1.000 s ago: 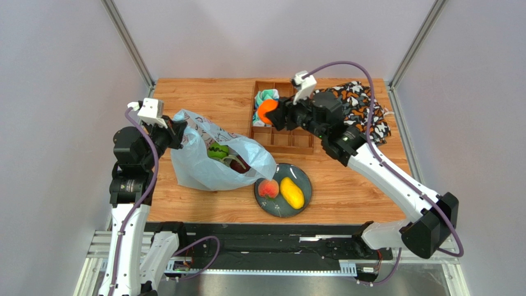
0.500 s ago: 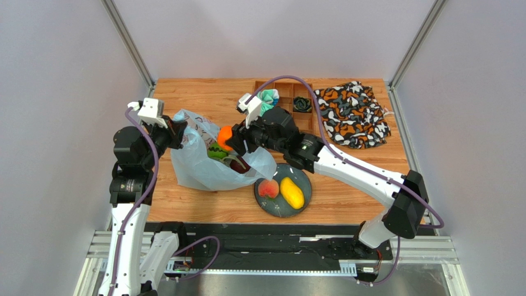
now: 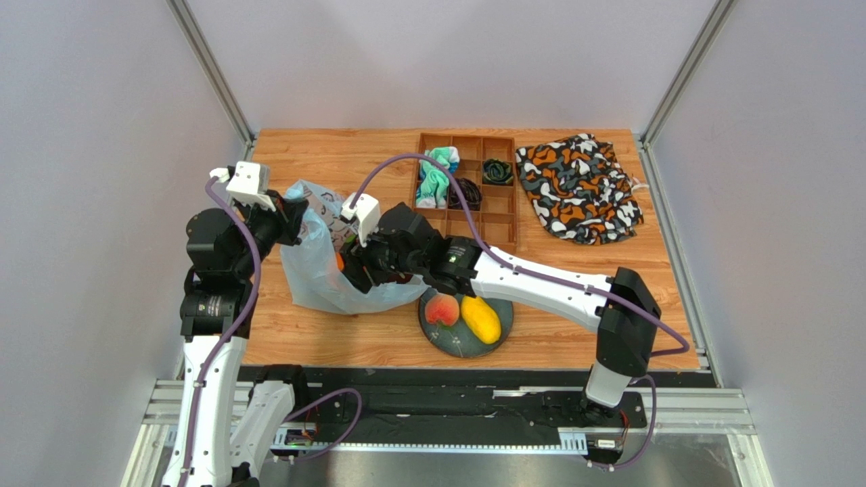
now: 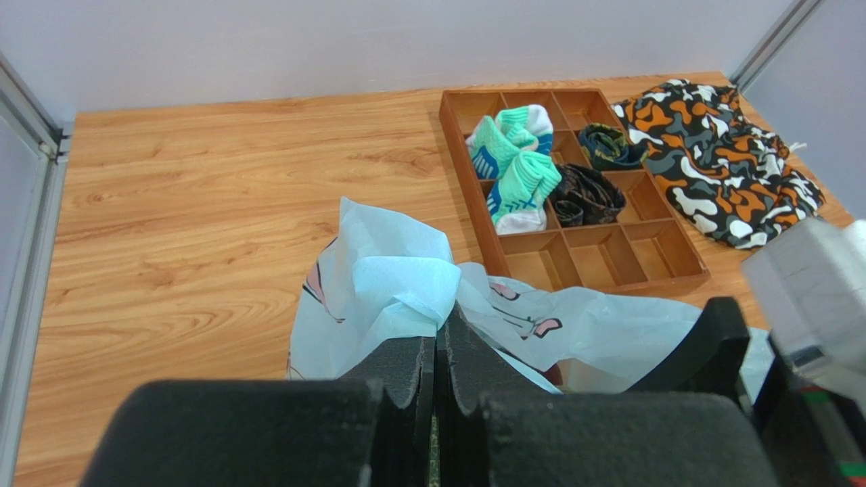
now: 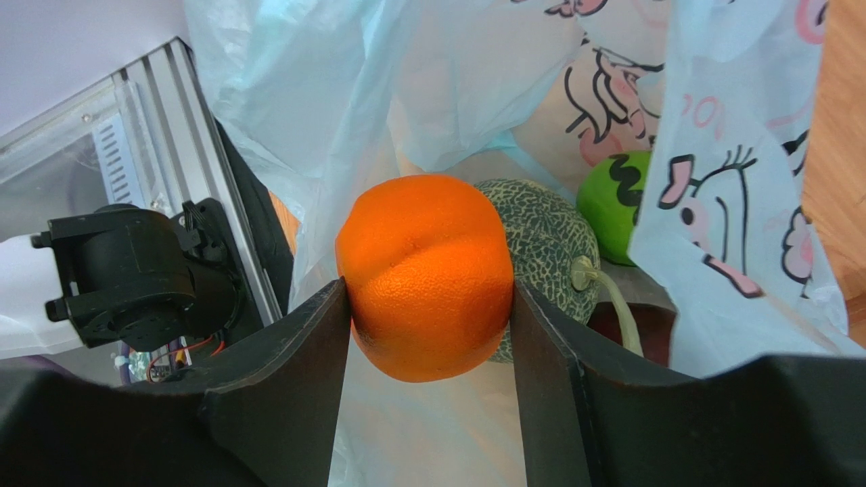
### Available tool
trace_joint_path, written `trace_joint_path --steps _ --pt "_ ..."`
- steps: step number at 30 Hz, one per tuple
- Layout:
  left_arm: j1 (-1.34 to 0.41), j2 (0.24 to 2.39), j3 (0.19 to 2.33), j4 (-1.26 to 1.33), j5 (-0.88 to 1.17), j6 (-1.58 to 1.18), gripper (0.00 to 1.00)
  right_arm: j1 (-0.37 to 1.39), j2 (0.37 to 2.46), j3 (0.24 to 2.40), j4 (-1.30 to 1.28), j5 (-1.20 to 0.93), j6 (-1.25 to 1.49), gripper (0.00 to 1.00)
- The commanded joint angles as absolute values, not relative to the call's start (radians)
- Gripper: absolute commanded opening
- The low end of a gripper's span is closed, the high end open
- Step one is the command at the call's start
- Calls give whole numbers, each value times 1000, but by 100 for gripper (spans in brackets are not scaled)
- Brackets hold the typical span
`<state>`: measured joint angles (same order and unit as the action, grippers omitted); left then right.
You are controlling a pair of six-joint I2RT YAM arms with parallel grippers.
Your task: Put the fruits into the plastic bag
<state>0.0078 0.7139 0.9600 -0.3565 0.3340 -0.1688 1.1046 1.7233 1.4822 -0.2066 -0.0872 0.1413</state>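
Observation:
The pale blue plastic bag (image 3: 310,276) lies at the left of the table, and my left gripper (image 3: 295,219) is shut on its upper edge (image 4: 391,284), holding the mouth up. My right gripper (image 3: 351,266) reaches into that mouth, shut on the orange (image 5: 427,274). Inside the bag, just behind the orange, lie the netted melon (image 5: 547,238) and the bright green fruit (image 5: 613,203). The peach (image 3: 441,310) and the yellow mango (image 3: 481,318) rest on a dark plate (image 3: 439,343) to the right of the bag.
A wooden divided tray (image 3: 496,229) holding rolled socks stands behind the plate. An orange, black and white patterned cloth (image 3: 579,188) lies at the back right. The right arm stretches across the table's middle, above the plate.
My right arm has swung left from above the wooden tray, carrying the orange into the bag's mouth. The left arm and the bag's edge have stayed put.

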Motion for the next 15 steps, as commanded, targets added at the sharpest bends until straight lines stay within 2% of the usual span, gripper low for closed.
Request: trace_joint_path --steps 1,15 --pt "3 704 968 -344 330 -172 0 1104 1784 1571 -256 -39 158 15" --pt "5 706 969 -348 328 -169 0 1028 1928 1625 -356 44 163 16"
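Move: The right hand, with the orange in its fingers, is already in the mouth of the plastic bag, whose middle lies about 4 cm ahead, 2 cm to the right and 12 cm below. In the bag, the melon is some 3 cm ahead and 12 cm below, the watermelon about 9 cm straight ahead and 13 cm below. From the left hand, which pinches the bag's rim, the bag's middle is roughly 9 cm right, 2 cm back and 22 cm below. Downward first, then swinging forward, the right hand takes the held orange deeper into the bag and in over the melon: some 4.5 cm down, levelling off near the end, and about 4 cm forward. Its fingertips tip about 7 degrees lower and the hand turns slightly clockwise, the grip staying shut on the orange. The left hand stays put and keeps pinching the bag's rim. ##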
